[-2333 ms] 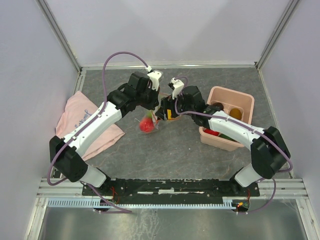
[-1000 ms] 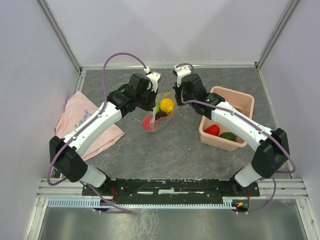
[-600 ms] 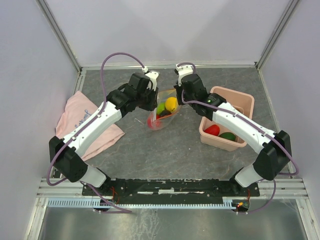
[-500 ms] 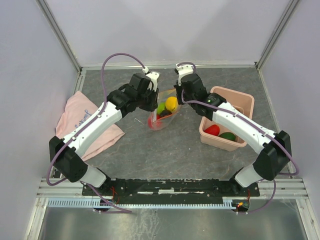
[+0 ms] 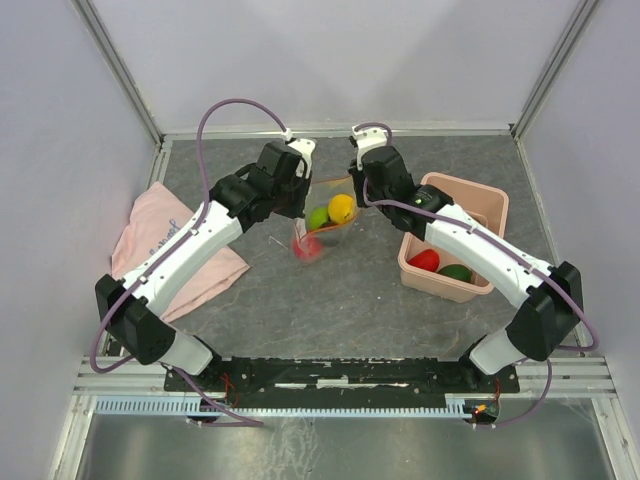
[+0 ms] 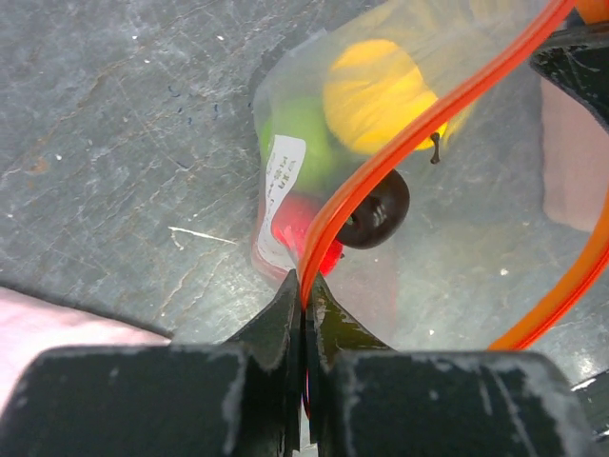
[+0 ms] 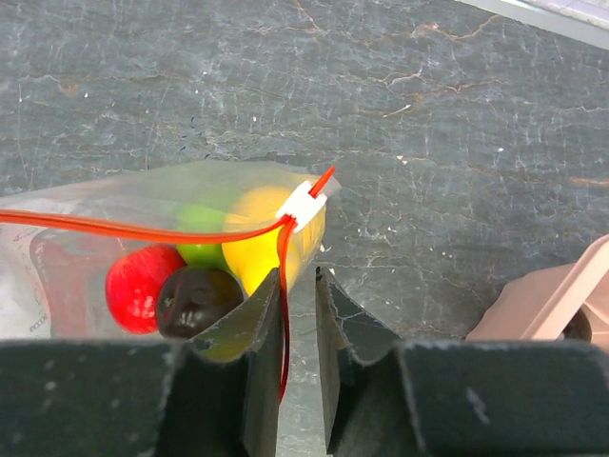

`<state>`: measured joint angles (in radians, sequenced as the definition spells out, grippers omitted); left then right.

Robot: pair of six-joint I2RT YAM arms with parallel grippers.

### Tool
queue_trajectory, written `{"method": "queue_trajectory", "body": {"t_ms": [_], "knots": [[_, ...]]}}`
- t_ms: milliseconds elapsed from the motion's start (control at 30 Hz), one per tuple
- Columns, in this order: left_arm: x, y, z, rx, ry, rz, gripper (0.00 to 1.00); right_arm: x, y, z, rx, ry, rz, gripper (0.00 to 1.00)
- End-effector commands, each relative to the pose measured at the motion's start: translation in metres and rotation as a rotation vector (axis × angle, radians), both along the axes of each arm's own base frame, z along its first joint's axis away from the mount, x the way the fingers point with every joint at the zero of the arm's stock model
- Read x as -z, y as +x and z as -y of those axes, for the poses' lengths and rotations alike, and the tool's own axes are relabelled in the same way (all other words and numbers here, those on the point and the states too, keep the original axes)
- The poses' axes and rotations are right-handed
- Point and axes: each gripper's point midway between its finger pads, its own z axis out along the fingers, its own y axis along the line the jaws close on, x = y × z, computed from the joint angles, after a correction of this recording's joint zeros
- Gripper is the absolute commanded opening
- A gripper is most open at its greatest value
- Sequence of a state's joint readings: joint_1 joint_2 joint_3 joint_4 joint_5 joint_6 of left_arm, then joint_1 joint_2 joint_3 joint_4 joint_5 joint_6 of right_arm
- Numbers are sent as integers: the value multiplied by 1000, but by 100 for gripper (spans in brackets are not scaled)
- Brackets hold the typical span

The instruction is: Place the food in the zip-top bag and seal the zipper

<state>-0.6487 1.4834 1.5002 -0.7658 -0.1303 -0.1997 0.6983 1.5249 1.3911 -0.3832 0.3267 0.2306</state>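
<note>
The zip-top bag (image 5: 322,225) hangs between my two grippers, above the grey table. It holds food: a yellow fruit (image 6: 376,95), a green one (image 6: 300,133), a red one (image 7: 138,286) and a dark purple one (image 6: 376,209). The left gripper (image 6: 304,286) is shut on the zipper (image 6: 400,152), which bows open in a loop. My right gripper (image 7: 298,276) stands slightly open at the bag's other end. The red-orange strip runs down its left finger, just below the white end piece (image 7: 304,202).
A pink bin (image 5: 478,196) at the right holds a red piece (image 5: 424,260) and a green piece (image 5: 455,271). A pink cloth (image 5: 150,245) lies at the left. Grey walls close in the table on three sides.
The yellow fruit has gone into the bag. The bag has risen slightly and its mouth has been drawn wider between the grippers. The right jaws, shut a second ago, have parted a little.
</note>
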Motion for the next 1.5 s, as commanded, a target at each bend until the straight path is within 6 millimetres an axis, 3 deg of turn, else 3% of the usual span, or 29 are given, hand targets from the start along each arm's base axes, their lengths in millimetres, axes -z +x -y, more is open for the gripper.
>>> {"method": "queue_trajectory", "body": {"t_ms": [0,200,433,600,767,967,1233,1467], "knots": [[-23,17,-5,-18,41,100,3,-36,-1,-3,-48,58,57,33],[-30,25,-5,-25,46,141,3,-49,-19,23,-58,48,36,51],[-29,27,-5,-17,60,147,3,-46,-26,87,106,28,-1,59],[-30,27,-6,-14,67,152,3,-23,-20,146,303,43,-56,63],[-31,27,-7,-11,66,155,3,9,-9,183,453,34,-104,69],[-32,25,-8,-15,63,156,3,57,10,199,525,111,-184,75],[-35,24,-7,-16,50,159,3,103,40,225,643,212,-211,79],[-32,24,-3,-10,38,149,3,136,61,222,676,313,-248,84]]}}
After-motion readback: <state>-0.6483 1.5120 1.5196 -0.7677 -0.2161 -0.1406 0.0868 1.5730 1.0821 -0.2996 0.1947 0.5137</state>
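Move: For the right hand, the dark fruit in the box lies about 23 cm to the right, 5 cm ahead and 20 cm below. Beside it, the brown fruit sits 9 cm farther right and 4 cm nearer the base, and the red fruit 11 cm nearer the base and 2 cm left of it. The bag's yellow fruit is 4 cm left of the right hand, 2 ahead, 12 below. From the left hand, the dark fruit is some 33 cm right, 8 ahead, 20 below. Right hand opens wide, leaves the bag, swings some 23 cm right, then sinks towards the box's dark fruit. ##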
